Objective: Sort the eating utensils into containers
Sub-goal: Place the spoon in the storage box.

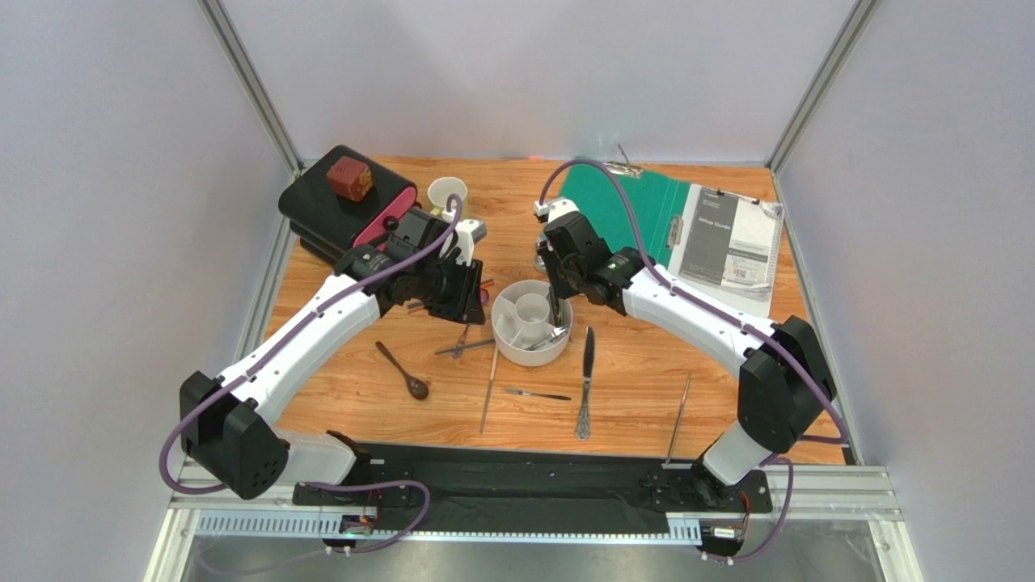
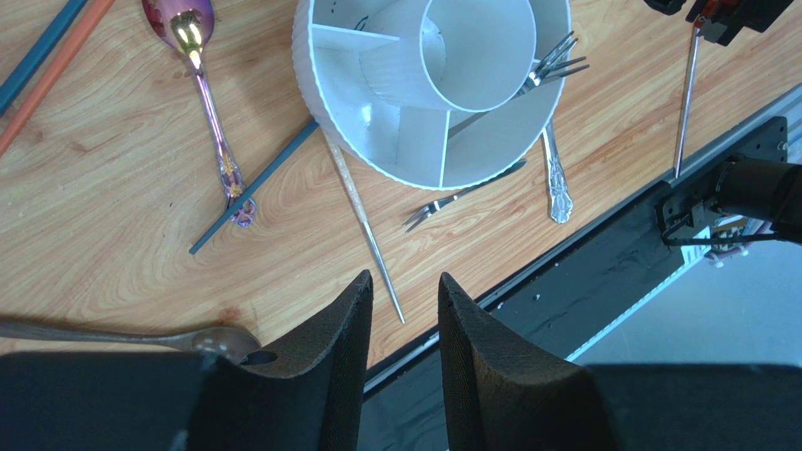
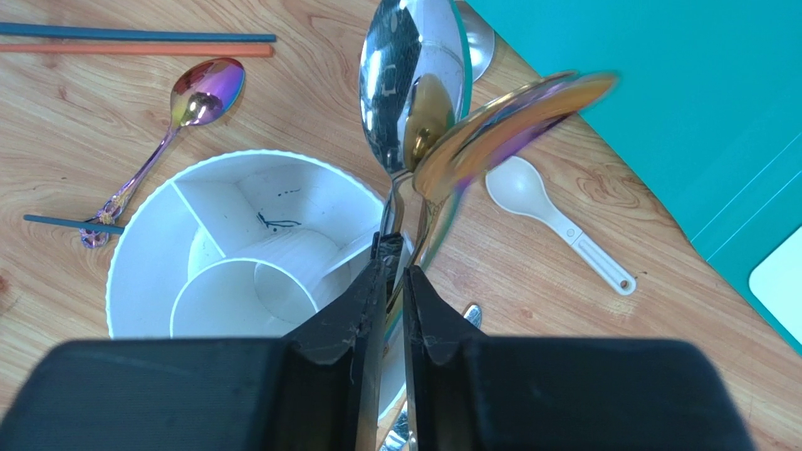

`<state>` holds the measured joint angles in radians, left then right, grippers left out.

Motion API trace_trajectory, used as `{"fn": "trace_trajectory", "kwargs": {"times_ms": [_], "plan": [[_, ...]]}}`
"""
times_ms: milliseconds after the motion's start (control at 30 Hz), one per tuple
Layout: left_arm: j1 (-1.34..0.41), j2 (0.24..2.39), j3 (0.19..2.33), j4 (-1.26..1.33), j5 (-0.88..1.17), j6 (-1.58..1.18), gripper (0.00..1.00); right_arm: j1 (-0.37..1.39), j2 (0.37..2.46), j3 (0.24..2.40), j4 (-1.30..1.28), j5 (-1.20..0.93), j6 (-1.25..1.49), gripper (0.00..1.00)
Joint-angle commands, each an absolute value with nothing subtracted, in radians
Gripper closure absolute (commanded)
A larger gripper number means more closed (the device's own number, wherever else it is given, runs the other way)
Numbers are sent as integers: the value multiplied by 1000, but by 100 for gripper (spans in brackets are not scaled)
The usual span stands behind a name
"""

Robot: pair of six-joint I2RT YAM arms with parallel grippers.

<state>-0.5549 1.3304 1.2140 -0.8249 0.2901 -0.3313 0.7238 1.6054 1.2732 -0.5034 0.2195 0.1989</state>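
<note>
The round white holder (image 1: pixel 510 295) (image 2: pixel 376 150) (image 3: pixel 118 272) stands mid-table, with forks (image 2: pixel 555 61) in one compartment. My right gripper (image 1: pixel 556 303) (image 3: pixel 395 254) hangs over its rim with the jaws a narrow gap apart. A silver spoon (image 3: pixel 409 85) stands bowl-up by the tips, and a blurred iridescent gold spoon (image 3: pixel 508 122) tilts away, its handle in the gap. My left gripper (image 1: pixel 468 303) (image 2: pixel 405 287) is open and empty, left of the holder. On the wood lie a purple spoon (image 2: pixel 209 94), a white ceramic spoon (image 3: pixel 555 216), a brown spoon (image 1: pixel 403 371), a knife (image 1: pixel 587 378) and chopsticks (image 3: pixel 132 42).
A pale yellow mug (image 1: pixel 446 194) and a black box with a red cube (image 1: pixel 346 182) stand at the back left. A green folder (image 1: pixel 632 206) with papers (image 1: pixel 729 237) lies at the back right. A black rail (image 1: pixel 535 479) runs along the near edge.
</note>
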Motion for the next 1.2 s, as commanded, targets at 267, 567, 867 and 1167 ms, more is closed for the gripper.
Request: {"fn": "trace_trajectory", "kwargs": {"times_ms": [267, 567, 867, 1167], "plan": [[-551, 1290, 1204, -782, 299, -333, 62, 736, 1482, 1262, -474, 339, 251, 67], [-551, 1299, 1233, -782, 299, -330, 62, 612, 1445, 1437, -993, 519, 523, 63], [-551, 1315, 1192, -726, 356, -356, 62, 405, 1240, 1059, -1190, 194, 730, 61], [-551, 1319, 1164, -727, 387, -330, 62, 341, 1221, 864, -1172, 61, 756, 49]]}}
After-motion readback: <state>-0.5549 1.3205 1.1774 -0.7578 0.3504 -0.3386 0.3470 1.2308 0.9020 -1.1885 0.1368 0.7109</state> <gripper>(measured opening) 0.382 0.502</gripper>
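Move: The right hand's barely parted fingers are over the storage box with the spoon between them. Its next thing, the metal chopstick, lies about 21 cm back, 20 cm to its right and 15 cm below. The box's middle is some 6 cm left, 2 cm back and 10 cm down; the knife lies 12 cm back, 4 cm right. From the left hand, the metal chopstick is roughly 38 cm right, 12 cm back and 18 cm down. Right hand releases the spoon, rises, then swings down, right and back some 25 cm towards the metal chopstick. ##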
